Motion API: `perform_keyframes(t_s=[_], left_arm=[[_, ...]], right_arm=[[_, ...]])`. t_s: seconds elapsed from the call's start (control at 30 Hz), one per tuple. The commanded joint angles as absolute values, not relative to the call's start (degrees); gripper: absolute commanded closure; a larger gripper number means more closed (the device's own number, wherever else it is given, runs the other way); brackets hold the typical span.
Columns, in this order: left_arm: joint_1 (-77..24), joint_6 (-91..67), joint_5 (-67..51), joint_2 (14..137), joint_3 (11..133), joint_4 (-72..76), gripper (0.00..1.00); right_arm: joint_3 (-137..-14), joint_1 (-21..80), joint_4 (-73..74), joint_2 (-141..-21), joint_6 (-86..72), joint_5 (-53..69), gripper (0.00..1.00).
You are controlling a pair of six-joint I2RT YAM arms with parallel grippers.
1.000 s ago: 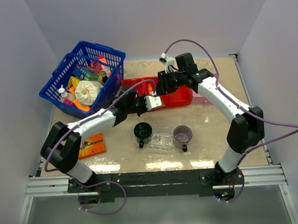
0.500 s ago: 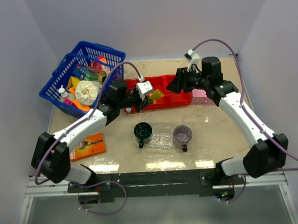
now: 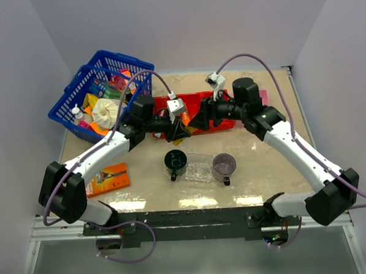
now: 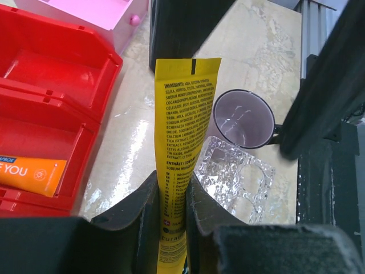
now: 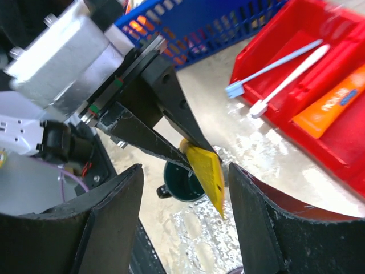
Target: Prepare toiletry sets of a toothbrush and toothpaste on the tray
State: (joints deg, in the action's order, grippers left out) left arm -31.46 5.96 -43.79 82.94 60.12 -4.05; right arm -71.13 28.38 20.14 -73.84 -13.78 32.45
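My left gripper [image 4: 171, 178] is shut on the yellow tube [image 4: 181, 123] and holds it in the air in front of the red bin [image 3: 222, 118], above the table near the clear tray [image 3: 200, 168]. My right gripper [image 5: 184, 170] is open, with its fingers on either side of the tube's flat end [image 5: 209, 169] and not touching it. In the top view the two grippers meet, left [image 3: 180, 131] and right [image 3: 197, 120]. A white toothbrush, a light blue one and the orange tube [image 5: 332, 105] lie in the red bin. The tray also shows in the left wrist view [image 4: 242, 184].
A dark green cup [image 3: 175, 161] and a purple cup [image 3: 224, 165] stand at the tray's two ends. A blue basket [image 3: 104, 92] of items is at the back left, a pink box [image 3: 262, 98] to the right of the bin, and an orange razor pack [image 3: 111, 177] at the front left.
My left gripper lifted the yellow tube from the red bin and brought it forward. My right gripper swung out to the right, then back left until its open fingers flank the tube's end.
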Motion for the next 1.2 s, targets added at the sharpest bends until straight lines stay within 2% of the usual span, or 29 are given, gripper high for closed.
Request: perform_keyframes(t_s=[0.0,0.13,0.27,0.37,0.5,0.87,0.97,1.07,1.13,1.17], left_arm=[[-31.2,4.1,-46.9,83.1,62.8,-2.5,0.89],[-31.1,4.1,-46.8,83.1,62.9,-2.5,0.89],[-31.1,3.9,-47.0,83.1,62.8,-2.0,0.88],[-31.2,3.7,-47.0,83.2,62.7,-1.8,0.88],[-31.2,3.5,-47.7,83.2,62.6,-1.2,0.87],[-31.2,2.9,-47.3,82.5,61.9,-0.9,0.87],[-31.2,2.7,-47.3,82.4,61.7,1.3,0.87],[-31.2,2.5,-47.5,82.3,61.5,1.7,0.85],[-31.2,2.4,-47.5,82.2,61.6,1.7,0.79],[-31.1,2.4,-47.5,82.1,61.6,1.7,0.75]], right_arm=[[-73.7,30.6,22.1,-76.3,-11.8,29.5,0.36],[-73.5,30.8,23.1,-76.7,-11.2,28.4,0.36],[-72.8,30.8,23.4,-77.0,-10.8,29.1,0.4],[-72.2,30.8,22.6,-77.3,-11.1,29.8,0.46],[-71.9,30.8,22.0,-77.5,-11.7,30.7,0.62],[-71.8,30.8,22.9,-78.7,-11.5,31.8,0.64],[-71.7,30.8,23.0,-78.7,-11.3,32.0,0.7],[-71.7,30.8,23.1,-78.9,-11.2,31.7,0.8],[-71.7,30.8,23.1,-78.8,-11.2,31.4,0.86],[-71.8,30.8,23.1,-78.7,-11.2,31.1,0.92]])
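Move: The yellow toothpaste tube, still held by the left fingers, slants up to its flat end between the open right fingers; its middle is about 5 cm below the right hand, 2 cm to its left and 1 cm back, and some 2 cm right of and 2 cm above the left hand. From the right hand, the dark mug stands about 6 cm back, 6 left and 18 below; the purple mug 8 back, 10 right, equally low. The red box's middle is roughly 13 cm ahead, 1 left and 20 below. The yellow tube's free flat end is taken between the right fingers: the open right hand sinks about 4 cm around it, easing some 1 cm to its left and tipping slightly, then stays put while its fingers close well down and pinch the tube just beyond the left fingers. The left hand holds its end practically still, its grip unchanged. ##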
